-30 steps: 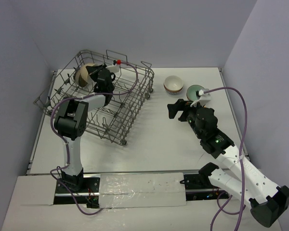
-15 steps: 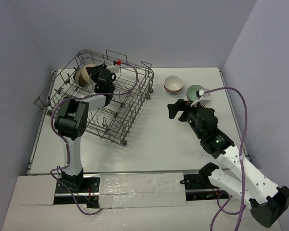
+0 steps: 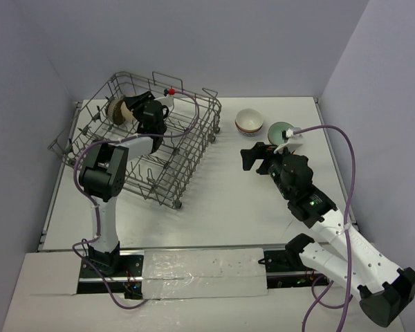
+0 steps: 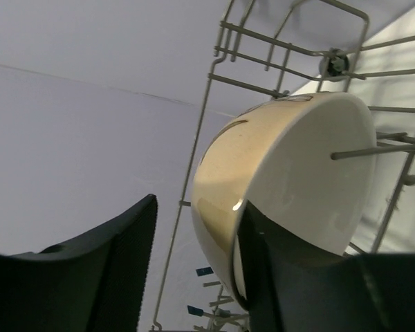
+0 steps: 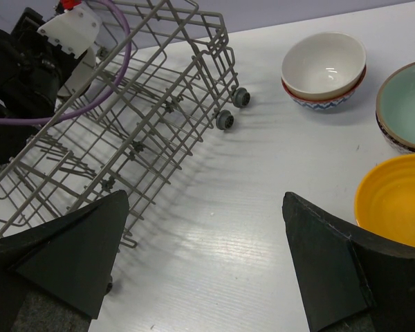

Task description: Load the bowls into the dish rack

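Note:
A beige-brown bowl (image 3: pixel 116 109) stands on edge among the tines at the far left corner of the dish rack (image 3: pixel 187 149). My left gripper (image 3: pixel 135 107) is open at its rim. In the left wrist view one finger (image 4: pixel 263 277) sits inside the bowl (image 4: pixel 290 173) against its wall, and the other finger (image 4: pixel 117 256) stands apart from the outside. My right gripper (image 5: pixel 206 200) hangs open and empty over the table, right of the rack (image 5: pixel 145 131). A cream bowl (image 5: pixel 324 63) stacked on a patterned one, a pale green bowl (image 5: pixel 408 104) and an orange-yellow bowl (image 5: pixel 394 200) sit on the table.
The rack is tilted, with small wheels (image 5: pixel 225 119) on its right side and raised handle loops. Purple cables run over the rack and along the right arm. Walls close the table at the back and on both sides.
My left gripper has opened and let go of the beige-brown bowl, which now rests in the rack's tines, tipped more on edge. The right arm has not moved.

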{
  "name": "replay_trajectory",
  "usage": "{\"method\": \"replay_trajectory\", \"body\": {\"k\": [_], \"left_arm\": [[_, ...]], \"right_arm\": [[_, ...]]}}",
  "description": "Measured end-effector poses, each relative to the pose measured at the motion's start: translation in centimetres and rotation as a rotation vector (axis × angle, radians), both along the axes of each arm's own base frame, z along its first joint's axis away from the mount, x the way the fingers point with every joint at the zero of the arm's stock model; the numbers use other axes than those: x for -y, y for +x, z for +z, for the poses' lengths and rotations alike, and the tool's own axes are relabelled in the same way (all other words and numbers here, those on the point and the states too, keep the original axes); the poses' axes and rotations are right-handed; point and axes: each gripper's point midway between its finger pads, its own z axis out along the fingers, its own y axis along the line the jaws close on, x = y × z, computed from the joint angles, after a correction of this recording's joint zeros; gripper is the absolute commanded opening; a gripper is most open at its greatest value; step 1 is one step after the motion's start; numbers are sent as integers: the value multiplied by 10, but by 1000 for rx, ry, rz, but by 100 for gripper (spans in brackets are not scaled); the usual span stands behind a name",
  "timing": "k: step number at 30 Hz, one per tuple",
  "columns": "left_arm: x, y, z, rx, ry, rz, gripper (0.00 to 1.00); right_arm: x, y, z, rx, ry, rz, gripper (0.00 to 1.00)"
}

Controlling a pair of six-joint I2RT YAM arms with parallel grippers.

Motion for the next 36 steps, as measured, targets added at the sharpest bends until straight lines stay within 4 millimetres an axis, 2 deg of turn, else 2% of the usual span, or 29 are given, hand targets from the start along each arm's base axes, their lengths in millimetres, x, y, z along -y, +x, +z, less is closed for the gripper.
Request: {"method": "replay_trajectory", "body": {"k": [11,16,28,33,36], "left_arm": [[3,-3,-27,-82,-52,0,80],[4,-1,-22,-80,-86,14,90],[3,-5,-20,-78,-211,40,98],[8,-14,-11,-86,-341,3,98],[12,-20,1,-69,-424,-21,98]], "right_arm": [[1,-2,4,12,8,0,100],[1,-2,4,13,8,0,100],[2,-3,7,22,13,1,100],[2,-4,8,21,13,2,100],[2,-5,9,15,10,3,100]]}}
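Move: The cream bowl, its rim between the left hand's half-open fingers, has its middle about 5 cm below, 3 cm ahead and 1 cm right. The brown bowl stands some 2 cm ahead, 5 cm left and 6 cm below; the dish rack's middle is roughly 12 cm back and 5 cm right. From the right hand the cream bowl lies about 27 cm ahead, 42 cm left and lower. Left hand sinks about 3 cm, fingers opening wide off the cream bowl, then backs up and away, rolling some 25 degrees. ##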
